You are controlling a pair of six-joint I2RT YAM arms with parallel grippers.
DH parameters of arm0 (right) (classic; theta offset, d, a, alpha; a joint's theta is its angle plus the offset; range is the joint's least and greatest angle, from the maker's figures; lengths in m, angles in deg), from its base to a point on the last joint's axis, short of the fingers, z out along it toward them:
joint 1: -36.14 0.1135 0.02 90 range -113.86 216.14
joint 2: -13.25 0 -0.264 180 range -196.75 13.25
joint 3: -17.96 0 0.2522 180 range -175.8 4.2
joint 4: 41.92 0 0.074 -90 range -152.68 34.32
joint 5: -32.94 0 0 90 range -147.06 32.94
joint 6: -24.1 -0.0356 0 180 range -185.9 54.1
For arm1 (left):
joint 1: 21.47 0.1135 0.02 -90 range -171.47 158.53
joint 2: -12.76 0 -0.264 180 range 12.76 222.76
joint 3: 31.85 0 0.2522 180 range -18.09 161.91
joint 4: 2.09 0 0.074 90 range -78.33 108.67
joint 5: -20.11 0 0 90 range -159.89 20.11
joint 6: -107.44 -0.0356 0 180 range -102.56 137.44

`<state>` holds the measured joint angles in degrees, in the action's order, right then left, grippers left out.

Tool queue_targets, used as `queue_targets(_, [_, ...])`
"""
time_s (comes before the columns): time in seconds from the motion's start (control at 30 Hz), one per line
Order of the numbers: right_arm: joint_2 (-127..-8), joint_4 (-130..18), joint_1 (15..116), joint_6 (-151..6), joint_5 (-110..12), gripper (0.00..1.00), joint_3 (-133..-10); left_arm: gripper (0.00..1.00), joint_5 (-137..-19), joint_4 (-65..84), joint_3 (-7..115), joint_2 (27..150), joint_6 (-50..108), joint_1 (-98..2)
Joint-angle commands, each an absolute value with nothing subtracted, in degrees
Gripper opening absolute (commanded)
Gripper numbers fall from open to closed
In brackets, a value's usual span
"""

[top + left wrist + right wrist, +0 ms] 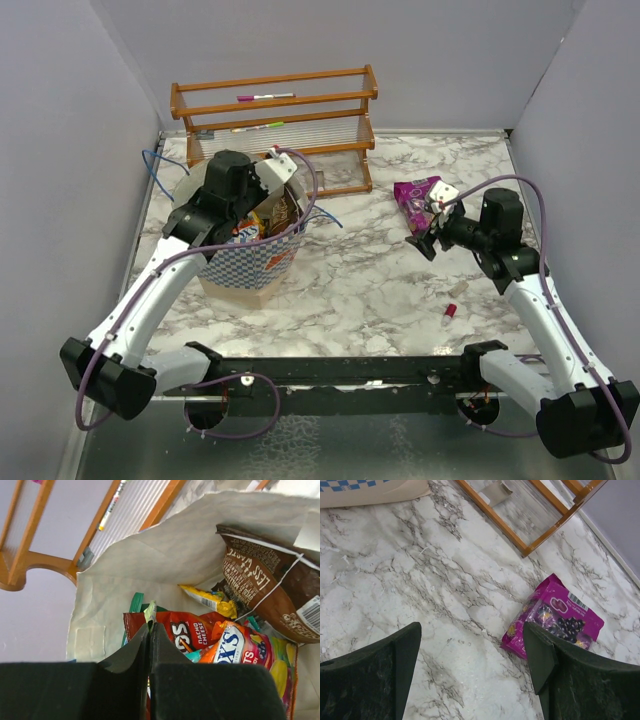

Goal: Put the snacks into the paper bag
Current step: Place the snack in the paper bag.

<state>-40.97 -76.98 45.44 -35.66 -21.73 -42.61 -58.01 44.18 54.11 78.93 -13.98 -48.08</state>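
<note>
The blue-and-white checkered paper bag [245, 275] stands left of centre, its pale inside wall [150, 560] filling the left wrist view. Inside it lie snacks: a red Doritos packet [195, 630], a glossy brown bag [265, 590], a red-yellow candy pack [240, 645] and a small yellow packet [210, 600]. My left gripper [150, 625] is down in the bag's mouth, shut on the edge of a small light-green packet [149, 612]. A magenta candy pack [415, 195] [555, 615] lies on the table at the right. My right gripper [471, 630] [428, 228] hovers open just beside the magenta pack, nothing between its fingers.
A wooden rack [275, 110] with pens stands at the back, close behind the bag. A tiny red-pink object [450, 311] lies on the marble table [350, 280] at the front right. The bag's blue string handle [150, 165] loops out to the left. Grey walls enclose three sides.
</note>
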Motion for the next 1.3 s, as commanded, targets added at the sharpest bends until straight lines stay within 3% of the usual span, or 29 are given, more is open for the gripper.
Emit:
queue_targets(0.0, [-40.62, -74.72, 45.27, -36.45, -23.90, 0.82, -41.88, 0.01, -53.13, 41.89, 52.62, 82.31, -16.70, -47.01])
queue_targets(0.57, [-42.80, -73.59, 45.26, -37.39, -27.85, 0.83, -41.55, 0.22, -62.59, 42.84, 53.14, 87.94, -13.24, -39.31])
queue_targets(0.7, [-43.81, -73.05, 45.28, -38.13, -29.76, 0.83, -41.64, 0.43, -64.40, 42.68, 53.16, 87.15, -12.37, -38.90])
queue_targets(0.97, [-45.29, -71.27, 45.18, -40.13, -35.85, 0.84, -41.42, 0.70, -66.29, 42.61, 54.39, 85.80, -10.72, -38.30])
queue_targets(1.27, [-47.72, -71.03, 45.12, -41.48, -38.62, 0.84, -41.76, 0.81, -70.21, 43.23, 55.94, 83.11, -8.58, -38.13])
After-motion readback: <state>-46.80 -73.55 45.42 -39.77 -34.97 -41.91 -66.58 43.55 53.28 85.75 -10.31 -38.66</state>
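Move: The small green snack is shut in the left fingers just above the paper bag's mouth, with the bag's middle about 17 cm below, 2 cm left and 1 cm back. Inside, the Doritos lies 14 cm below, 4 cm ahead and 1 cm left; the brown bag stands 7 cm right, 3 cm ahead and 10 cm below. From the right hand, the purple snack is some 14 cm ahead, 1 cm left and 17 cm below. The small green snack, still pinched, is lowered about 7 cm into the paper bag by the left hand, edging forward and left while tipping down some 10 degrees; the fingers then open wide, let go and start back up 2 cm. The open, empty right hand eases about 5 cm forward, right and down towards the purple snack, turning clockwise. ##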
